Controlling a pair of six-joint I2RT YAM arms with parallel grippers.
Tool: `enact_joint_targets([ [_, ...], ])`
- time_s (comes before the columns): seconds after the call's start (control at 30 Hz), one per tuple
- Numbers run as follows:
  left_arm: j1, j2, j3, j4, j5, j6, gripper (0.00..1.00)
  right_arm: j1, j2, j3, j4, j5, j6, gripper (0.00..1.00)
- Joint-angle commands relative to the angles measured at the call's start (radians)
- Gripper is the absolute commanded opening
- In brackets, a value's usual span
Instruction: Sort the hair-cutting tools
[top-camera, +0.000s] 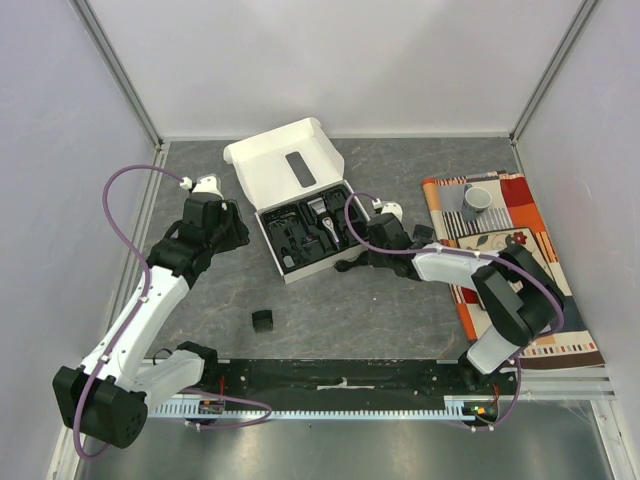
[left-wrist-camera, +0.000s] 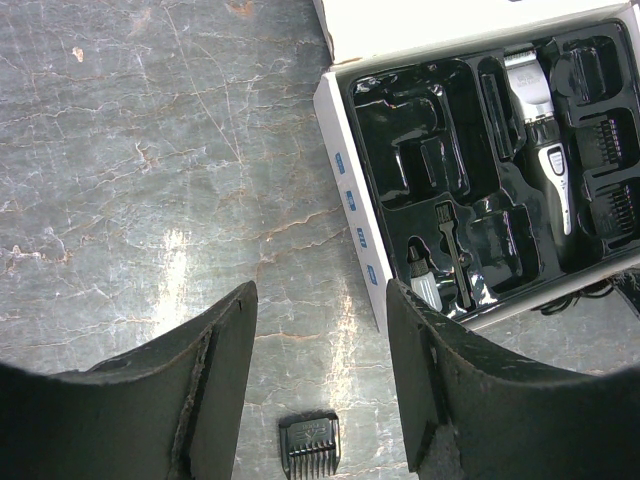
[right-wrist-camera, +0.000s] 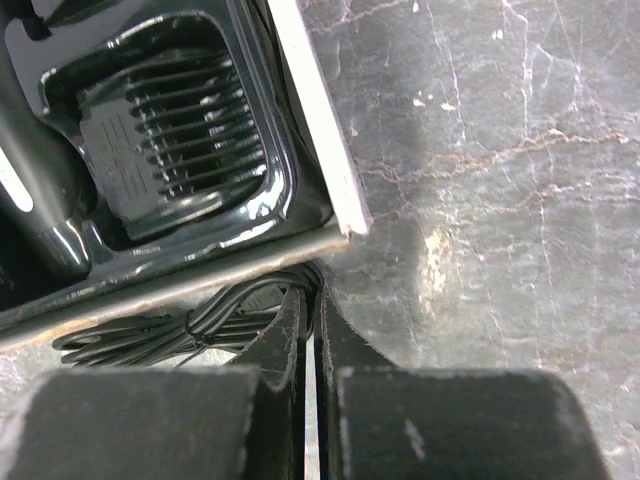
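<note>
The black-and-silver clipper (left-wrist-camera: 540, 130) lies in the black tray of the white box (top-camera: 300, 238), with comb attachments (left-wrist-camera: 610, 140) in pockets beside it. One comb fills a tray pocket in the right wrist view (right-wrist-camera: 170, 140). A loose black comb attachment (top-camera: 263, 320) lies on the table; it also shows in the left wrist view (left-wrist-camera: 309, 447). My left gripper (left-wrist-camera: 320, 290) is open and empty above the table, left of the box, in the top view (top-camera: 236, 236). My right gripper (right-wrist-camera: 311, 292) is shut on the coiled black cord (right-wrist-camera: 170, 328) at the box's near right corner (top-camera: 352, 262).
The box's printed lid (top-camera: 285, 165) stands open at the back. A grey cup (top-camera: 477, 200) sits on a patterned mat (top-camera: 520, 290) at the right. A small black bit (top-camera: 422, 232) lies by the mat's edge. White walls close in the sides and back.
</note>
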Motion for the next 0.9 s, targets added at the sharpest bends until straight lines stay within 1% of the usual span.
enact_joint_targets([
  [0.0,0.006,-0.006,0.022,0.035,0.014,0.001,0.61,0.006,-0.097,-0.002,-0.088,-0.010,-0.017,0.00],
  [0.17,0.006,-0.016,0.022,0.035,0.017,0.001,0.61,0.054,-0.251,0.004,-0.205,-0.013,-0.023,0.00],
  [0.23,0.006,-0.022,0.022,0.036,0.018,-0.001,0.61,0.086,-0.309,0.007,-0.220,-0.016,-0.020,0.00],
  [0.33,0.006,-0.022,0.020,0.036,0.023,-0.001,0.61,0.121,-0.346,0.035,-0.228,-0.042,-0.010,0.00],
  [0.4,0.005,-0.023,0.020,0.036,0.021,-0.003,0.61,0.150,-0.343,0.087,-0.242,-0.025,-0.025,0.00],
  [0.47,0.005,-0.031,0.020,0.038,0.021,-0.003,0.61,0.167,-0.308,0.147,-0.231,0.007,-0.055,0.00],
  [0.53,0.005,-0.034,0.019,0.041,0.021,-0.003,0.61,0.172,-0.258,0.181,-0.193,0.024,-0.121,0.00],
  [0.6,0.006,-0.035,0.019,0.039,0.020,-0.001,0.61,0.173,-0.221,0.214,-0.107,0.047,-0.163,0.00],
  [0.63,0.006,-0.037,0.019,0.039,0.018,-0.001,0.61,0.173,-0.170,0.230,-0.084,0.053,-0.207,0.00],
  [0.67,0.005,-0.042,0.019,0.039,0.017,0.001,0.61,0.172,-0.138,0.278,-0.062,0.054,-0.233,0.00],
  [0.7,0.005,-0.043,0.019,0.038,0.009,-0.001,0.61,0.169,-0.103,0.309,-0.062,0.048,-0.253,0.00],
  [0.73,0.005,-0.043,0.016,0.039,0.008,0.001,0.61,0.167,-0.042,0.373,-0.062,0.016,-0.288,0.00],
  [0.87,0.006,-0.039,0.016,0.039,0.014,-0.006,0.61,0.161,0.072,0.481,0.000,-0.074,-0.345,0.00],
])
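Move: The black cord is already pinched in the right fingers, its loops trailing a few cm to their left. The white box's middle lies about 6 cm ahead and 11 cm to the left, with the box's big empty compartment 6 cm ahead and 18 cm left. A slotted comb fills the near pocket, 6 cm ahead and 3 cm left; the loose comb is 5 cm ahead and 12 cm right. From the idle left hand the box is about 8 cm ahead, 13 cm right and 17 cm below. The black cord, still pinched in the shut right fingers, is raised some 12 cm from beside the box's near wall, first drawing back about 5 cm as it rises. The right hand then swings left and forward over the near part of the box, ending about 10 cm farther left; the wrist turns nearly 20 degrees counter-clockwise and its fingertips tilt up towards level. ##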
